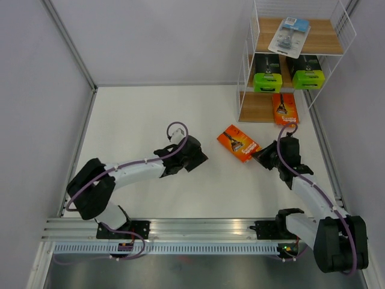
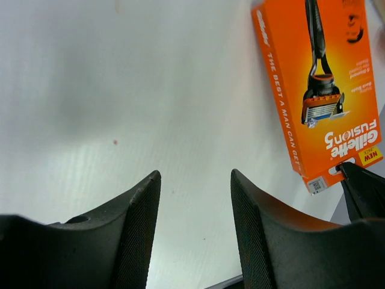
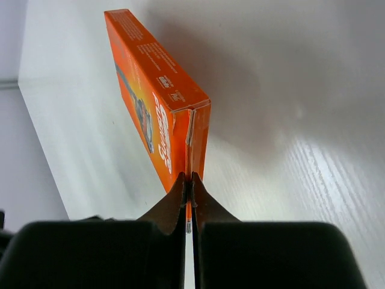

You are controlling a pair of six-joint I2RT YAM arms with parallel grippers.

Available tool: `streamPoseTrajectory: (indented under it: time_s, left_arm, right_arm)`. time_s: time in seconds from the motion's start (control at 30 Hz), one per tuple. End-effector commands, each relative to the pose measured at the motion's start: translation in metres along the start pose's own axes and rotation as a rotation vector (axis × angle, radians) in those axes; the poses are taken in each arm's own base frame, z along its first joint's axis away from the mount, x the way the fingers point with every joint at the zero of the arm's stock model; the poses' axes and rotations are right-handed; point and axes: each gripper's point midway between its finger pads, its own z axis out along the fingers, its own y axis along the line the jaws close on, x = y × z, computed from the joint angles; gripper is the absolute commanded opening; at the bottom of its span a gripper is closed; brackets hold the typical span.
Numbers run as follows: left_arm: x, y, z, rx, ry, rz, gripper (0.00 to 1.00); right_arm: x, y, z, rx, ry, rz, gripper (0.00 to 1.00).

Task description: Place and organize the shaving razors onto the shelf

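One orange razor pack is held above the white table, left of the shelf's foot. My right gripper is shut on the thin flap at its near end; in the right wrist view the fingertips pinch the orange pack. My left gripper is open over bare table, left of that pack, with nothing between its fingers. The orange pack shows at the upper right of the left wrist view. The shelf holds a clear blister pack on top, two black boxes with green ends on the middle tier, and an orange card on the bottom tier.
The shelf stands at the far right corner against the grey walls. A metal rail runs along the near edge with both arm bases on it. Grey walls close in the table on the left and at the back.
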Motion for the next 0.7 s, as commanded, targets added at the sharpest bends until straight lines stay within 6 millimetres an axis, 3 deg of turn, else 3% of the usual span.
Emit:
streamPoseTrajectory:
  time_s: [0.0,0.03,0.27,0.43,0.67]
  left_arm:
    - [-0.034,0.017,-0.026,-0.014,-0.09,0.1,0.57]
    - [-0.045,0.018,-0.035,-0.001,-0.11,0.097,0.57]
    - [-0.066,0.044,-0.056,-0.008,-0.165,0.077,0.58]
    - [-0.066,0.054,-0.052,-0.03,-0.159,0.074,0.58]
    - [-0.064,0.055,-0.045,-0.043,-0.147,0.077,0.58]
  right_arm:
    - [-0.034,-0.002,-0.001,0.038,-0.099,0.078,0.01]
    - [-0.038,-0.004,-0.001,0.045,-0.108,0.1,0.0]
    - [-0.084,-0.012,-0.007,0.054,-0.239,0.167,0.01]
    - [-0.12,0.01,-0.011,0.045,-0.311,-0.015,0.01]
    - [-0.151,0.011,-0.012,0.082,-0.426,-0.122,0.0]
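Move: The right hand already holds an orange razor box by its near right corner, its middle some 5 cm ahead and 7 cm left. The free spot on the lower shelf lies about 25 cm ahead, level sideways and 5 cm lower. The shelved orange box stands roughly 13 cm right of that spot. From the empty left hand the free spot is about 27 cm ahead and 22 cm right, some 4 cm lower. Right hand carries the pinched razor box 7 cm right, then forward-up towards the shelf; left hand withdraws left. ##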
